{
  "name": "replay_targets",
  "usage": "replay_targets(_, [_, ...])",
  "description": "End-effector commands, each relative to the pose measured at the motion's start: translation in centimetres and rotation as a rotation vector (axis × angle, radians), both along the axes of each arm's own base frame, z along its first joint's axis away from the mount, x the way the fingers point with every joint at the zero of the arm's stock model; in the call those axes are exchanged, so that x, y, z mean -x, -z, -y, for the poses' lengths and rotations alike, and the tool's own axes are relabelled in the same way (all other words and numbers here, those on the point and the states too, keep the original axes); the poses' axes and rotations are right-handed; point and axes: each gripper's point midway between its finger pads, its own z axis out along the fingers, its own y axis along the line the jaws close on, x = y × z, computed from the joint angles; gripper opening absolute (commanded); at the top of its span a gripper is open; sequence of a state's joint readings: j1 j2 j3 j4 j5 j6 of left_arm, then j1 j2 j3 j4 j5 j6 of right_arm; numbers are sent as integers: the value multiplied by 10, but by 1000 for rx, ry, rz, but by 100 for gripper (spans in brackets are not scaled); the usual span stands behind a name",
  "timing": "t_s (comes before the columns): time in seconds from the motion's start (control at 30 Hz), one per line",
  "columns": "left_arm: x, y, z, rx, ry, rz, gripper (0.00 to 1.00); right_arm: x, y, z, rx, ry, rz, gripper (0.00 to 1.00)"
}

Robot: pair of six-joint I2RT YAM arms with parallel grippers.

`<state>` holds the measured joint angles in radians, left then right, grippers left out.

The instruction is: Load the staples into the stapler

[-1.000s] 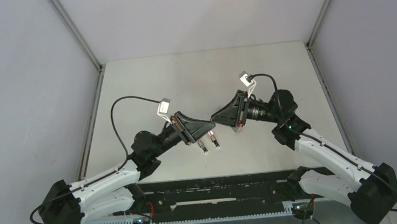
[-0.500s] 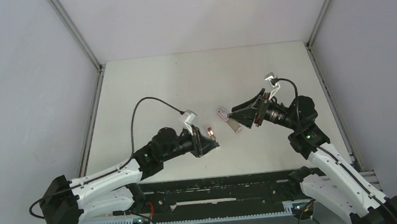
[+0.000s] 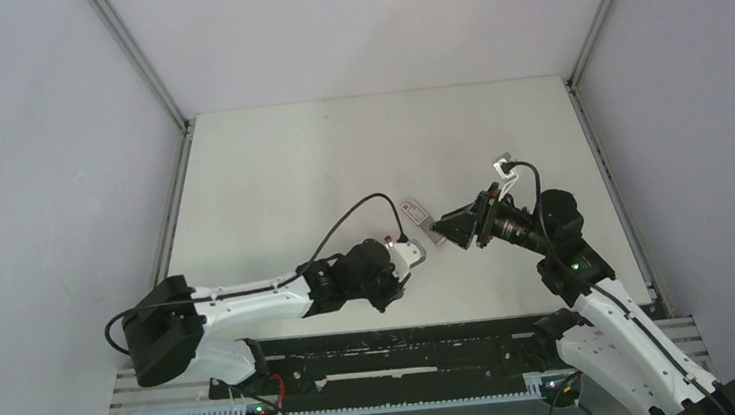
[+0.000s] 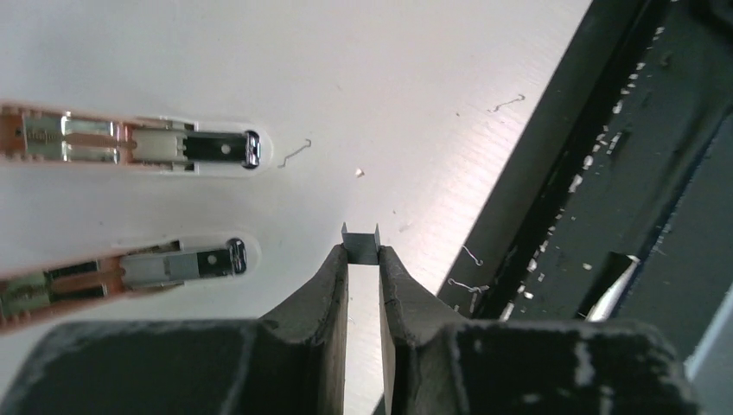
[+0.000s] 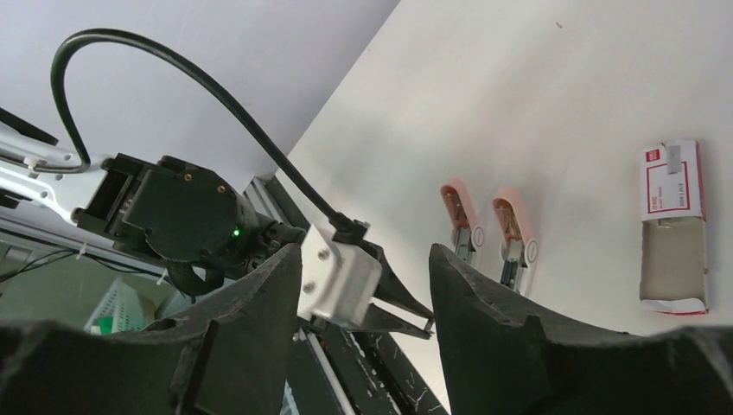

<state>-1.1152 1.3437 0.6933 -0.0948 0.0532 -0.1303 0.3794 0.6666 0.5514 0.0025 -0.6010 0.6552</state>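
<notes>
In the left wrist view my left gripper [image 4: 362, 256] is shut on a short grey strip of staples [image 4: 361, 245], pinched at its fingertips just above the table near the front rail. Two pink mini staplers lie open to its left, one farther [image 4: 130, 147] and one nearer [image 4: 130, 272], apart from the strip. The right wrist view shows my right gripper [image 5: 363, 268] open and empty in the air, facing the left gripper. Beyond it lie the two staplers [image 5: 462, 216] and the staple box [image 5: 672, 225]. From above, the box [image 3: 414, 213] sits just left of the right gripper [image 3: 439, 231].
The black front rail [image 4: 605, 173], littered with loose staples, runs right beside the left fingertips. A few stray bent staples [image 4: 296, 152] lie on the white table [image 3: 339, 160]. Grey walls enclose the table on three sides.
My right gripper has opened and drawn back to the right, uncovering the staple box. My left arm has lowered, its jaws staying shut.
</notes>
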Motion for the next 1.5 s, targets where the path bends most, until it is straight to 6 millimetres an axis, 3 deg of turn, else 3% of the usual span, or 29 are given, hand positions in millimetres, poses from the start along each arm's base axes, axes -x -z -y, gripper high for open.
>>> replay_targets(0.0, [-17,-12,19,-46,76,108,20,-5,0,7,23,44,37,55])
replay_targets(0.37, [-11,21,30,-195,165,96,20,-11,6,19,49,111,28,54])
replay_targets(0.8, [-13,48,22,-337,191,88,30,-11,11,29,84,159,32,54])
replay_targets(1.17, [-29,40,19,-329,120,171,41,-11,12,29,86,158,29,54])
replay_targets(1.47, [-52,26,17,-297,-12,266,42,-8,28,30,109,157,-9,54])
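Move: The staples, still pinched in the left gripper, go to bare table about 6 cm below it, roughly 2 cm ahead and 2 cm to the right. The right stapler's middle lies some 8 cm ahead and 1 cm left of that gripper, the left stapler's about 6 cm ahead and 6 cm left; the open staple box is around 14 cm ahead and 5 cm right. From the right gripper the table spot is about 6 cm back, 9 cm left and 24 cm below. Lower the left gripper about 5 cm to the table behind the stapler noses, easing slightly right and swinging its fingers some 20 degrees steeper. Open them to let go of the staples, then slide forward about 3 cm, low over the table, towards the right stapler. Draw the open, empty right gripper 2 to 3 cm to its right and 2 cm down. ##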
